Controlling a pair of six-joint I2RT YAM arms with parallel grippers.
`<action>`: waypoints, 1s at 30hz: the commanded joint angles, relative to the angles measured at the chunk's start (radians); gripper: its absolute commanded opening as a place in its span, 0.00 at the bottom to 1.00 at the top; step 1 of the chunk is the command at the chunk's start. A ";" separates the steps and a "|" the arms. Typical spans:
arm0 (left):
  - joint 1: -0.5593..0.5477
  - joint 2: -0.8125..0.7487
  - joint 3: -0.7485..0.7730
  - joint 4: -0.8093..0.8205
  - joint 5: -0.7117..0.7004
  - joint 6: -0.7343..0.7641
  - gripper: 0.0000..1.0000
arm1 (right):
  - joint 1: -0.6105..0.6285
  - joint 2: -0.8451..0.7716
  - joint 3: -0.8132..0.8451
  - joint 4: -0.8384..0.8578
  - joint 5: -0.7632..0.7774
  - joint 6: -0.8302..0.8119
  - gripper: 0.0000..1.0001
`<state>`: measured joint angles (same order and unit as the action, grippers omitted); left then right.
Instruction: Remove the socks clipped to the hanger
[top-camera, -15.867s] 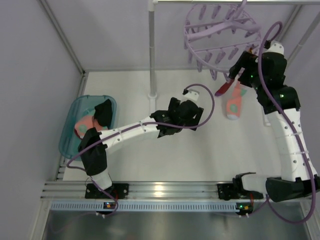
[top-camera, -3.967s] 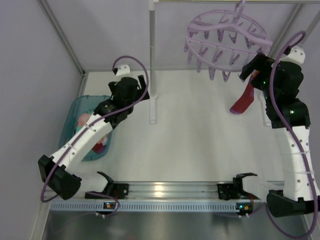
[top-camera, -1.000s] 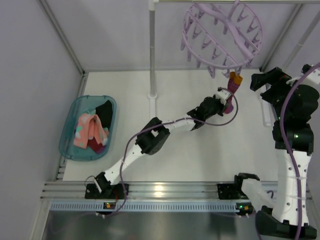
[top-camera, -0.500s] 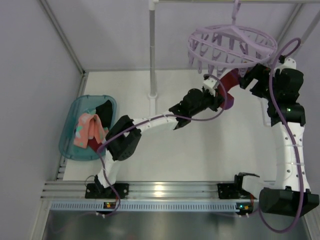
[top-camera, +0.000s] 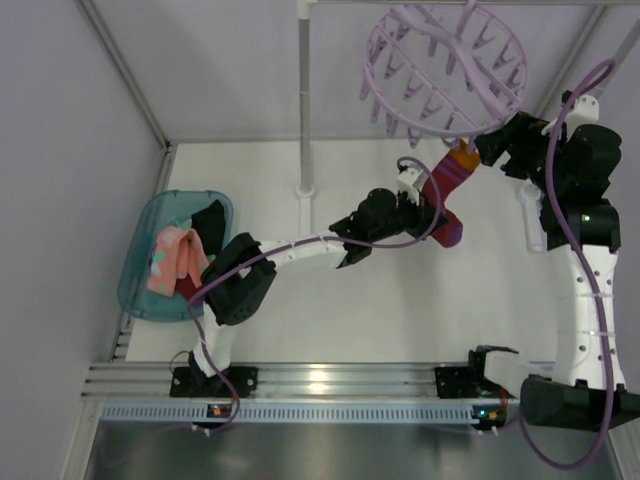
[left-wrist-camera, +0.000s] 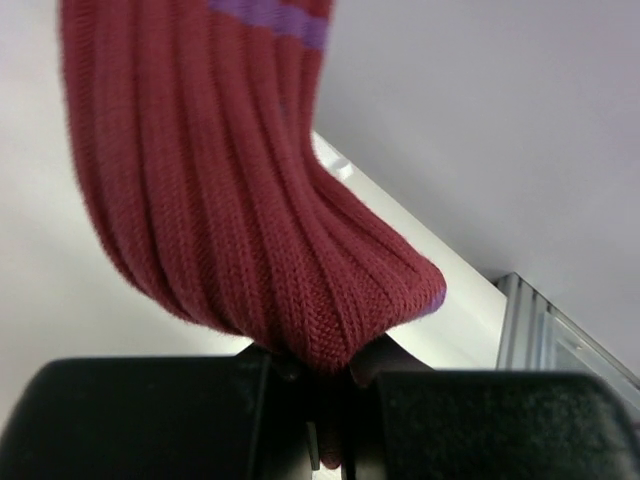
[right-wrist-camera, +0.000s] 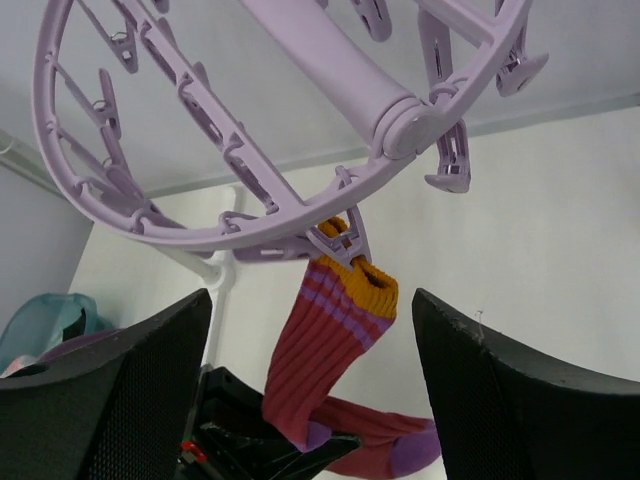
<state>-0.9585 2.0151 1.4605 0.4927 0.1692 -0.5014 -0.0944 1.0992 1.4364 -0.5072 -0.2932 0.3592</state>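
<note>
The lilac ring hanger (top-camera: 445, 65) hangs tilted at the top right, and it also shows in the right wrist view (right-wrist-camera: 330, 70). One magenta-red sock (top-camera: 447, 180) with an orange cuff and a purple toe is clipped by its cuff in a peg (right-wrist-camera: 341, 246). My left gripper (top-camera: 426, 206) is shut on the sock's lower part (left-wrist-camera: 230, 200), which is pinched between the jaws. My right gripper (top-camera: 493, 146) is open, just under the hanger's rim. Its fingers (right-wrist-camera: 110, 400) stand either side of the hanging sock (right-wrist-camera: 325, 350) without touching it.
A teal tub (top-camera: 140, 275) at the left holds a salmon pink sock (top-camera: 180, 262) and a black sock (top-camera: 208, 222). A white pole (top-camera: 304, 100) stands at the back centre. Grey walls close in the left and back.
The hanger has tipped up towards the camera. My left gripper has drawn down and left with the sock, which now hangs stretched from its peg. The right gripper stays by the rim.
</note>
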 joint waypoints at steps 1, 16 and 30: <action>-0.006 -0.062 -0.005 0.050 0.078 -0.055 0.00 | 0.009 0.016 0.012 0.064 -0.006 -0.016 0.78; -0.014 -0.119 -0.049 0.050 0.128 -0.065 0.00 | 0.149 0.024 -0.008 0.127 0.107 -0.166 0.63; -0.014 -0.138 -0.060 0.050 0.164 -0.075 0.00 | 0.193 0.050 -0.005 0.168 0.174 -0.169 0.48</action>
<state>-0.9699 1.9476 1.4002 0.4934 0.3042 -0.5644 0.0772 1.1343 1.4063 -0.4011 -0.1337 0.2035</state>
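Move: The clip holding the sock's orange cuff lies about 4 cm ahead of the open right hand, 2 cm to its left and 2 cm higher. Some 2 cm right of that clip, 2 cm farther out and 3 cm above it, is the end of the hanger's thick spoke. The sock's middle is roughly 2 cm ahead of the right hand, 4 cm left and 6 cm below. From the left hand, already pinching the sock, the clip is about 5 cm ahead, 3 cm right and 15 cm up. Still pinching the red sock low down, the left hand draws it back about 4 cm, away from the clip, and then rises slightly. The right hand edges forward and a little down, then some 3 cm left towards the clip, rolling about 10 degrees left side down while its fingers narrow from wide to half open on either side of the clip; contact with the clip can't be made out. ##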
